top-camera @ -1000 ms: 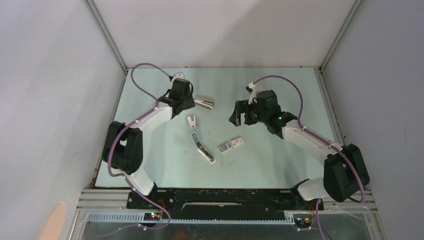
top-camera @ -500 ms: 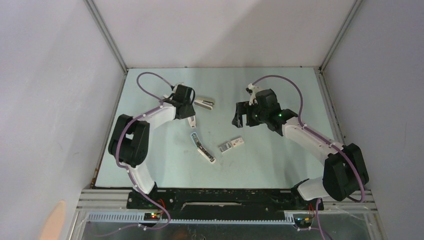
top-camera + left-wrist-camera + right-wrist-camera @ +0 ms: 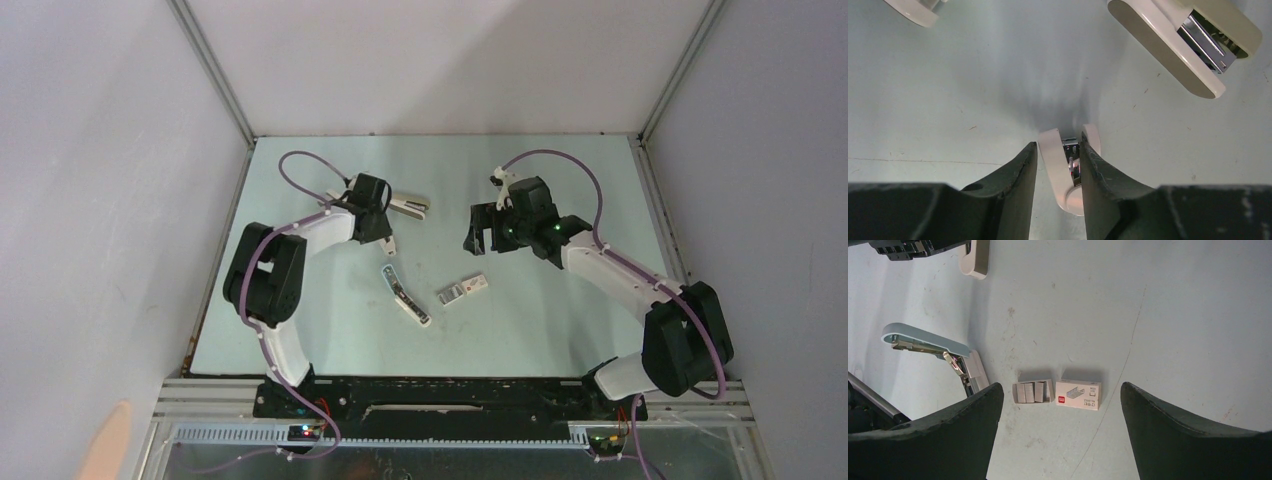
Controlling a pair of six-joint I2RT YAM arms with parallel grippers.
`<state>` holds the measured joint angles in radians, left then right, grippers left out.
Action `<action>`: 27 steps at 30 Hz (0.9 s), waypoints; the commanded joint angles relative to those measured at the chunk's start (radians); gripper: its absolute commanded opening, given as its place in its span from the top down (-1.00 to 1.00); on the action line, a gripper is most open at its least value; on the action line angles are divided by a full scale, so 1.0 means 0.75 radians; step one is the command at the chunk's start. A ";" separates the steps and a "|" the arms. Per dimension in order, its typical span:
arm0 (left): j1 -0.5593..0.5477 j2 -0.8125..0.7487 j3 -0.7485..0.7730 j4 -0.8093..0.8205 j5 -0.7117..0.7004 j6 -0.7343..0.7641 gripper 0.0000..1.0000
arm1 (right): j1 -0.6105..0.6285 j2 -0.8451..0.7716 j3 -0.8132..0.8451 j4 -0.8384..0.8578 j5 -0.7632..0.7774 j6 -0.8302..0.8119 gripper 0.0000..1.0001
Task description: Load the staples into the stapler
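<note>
The stapler (image 3: 405,295), slim and pale bluish, lies hinged open at the table's middle, and it shows in the right wrist view too (image 3: 928,342). Just right of it lie the staples (image 3: 463,290), a white box (image 3: 1078,394) with its grey tray (image 3: 1033,391) slid out beside it. My left gripper (image 3: 381,233) is open, its fingers (image 3: 1015,175) astride a small white stub (image 3: 1064,172) on the table; the right finger touches the stub and a sliver of table shows at the left one. My right gripper (image 3: 483,228) hangs wide open above the staples, holding nothing.
A beige wedge-shaped stapler (image 3: 409,205) lies just beyond the left gripper and fills the upper right of the left wrist view (image 3: 1178,45). Another pale one shows at that view's top left corner (image 3: 913,7). Grey walls close the table in on three sides.
My left gripper has come nearer, down over the small white stub, with its jaws slightly narrower. The right arm has barely shifted.
</note>
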<state>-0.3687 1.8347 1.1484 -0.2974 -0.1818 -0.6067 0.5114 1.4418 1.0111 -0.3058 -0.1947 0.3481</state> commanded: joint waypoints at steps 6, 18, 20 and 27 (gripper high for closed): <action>0.027 0.003 -0.038 0.025 0.049 -0.026 0.26 | 0.013 0.012 0.061 0.034 -0.019 0.003 -0.77; 0.041 0.012 -0.028 0.094 0.112 -0.026 0.61 | 0.035 0.047 0.084 0.087 -0.089 0.002 -0.78; 0.040 -0.016 -0.017 0.124 0.109 0.002 0.70 | 0.035 0.058 0.094 0.115 -0.120 -0.001 -0.78; 0.036 -0.117 -0.044 0.329 0.183 0.073 0.87 | 0.036 0.120 0.152 0.236 -0.192 -0.012 -0.78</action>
<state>-0.3435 1.8309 1.1248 -0.1730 -0.0872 -0.5968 0.5346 1.5051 1.0626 -0.2295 -0.2924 0.3481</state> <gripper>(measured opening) 0.184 0.891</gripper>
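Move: The small white tool lies between the left fingertips, its middle some 1 cm back, 1 cm right and 1 cm below. From that hand the grey stapler is about 10 cm ahead and 7 cm right, the white stapler 10 cm ahead and 11 cm left, both about 1 cm lower. From the right hand the open stapler is roughly 16 cm left, 5 cm back; the open staple box 5 cm left, 5 cm back; the closed box 2 cm back, 1 cm right; all about 12 cm below. Staying low and almost in place, the left hand rolls about 5 degrees, its left side dipping, and closes its half-open fingers to pinch the small white tool, then eases forward, right and slightly up, some 2 cm in all. The right hand, fingers wide and empty, drifts about 3 cm left towards the open stapler, rising a little. ##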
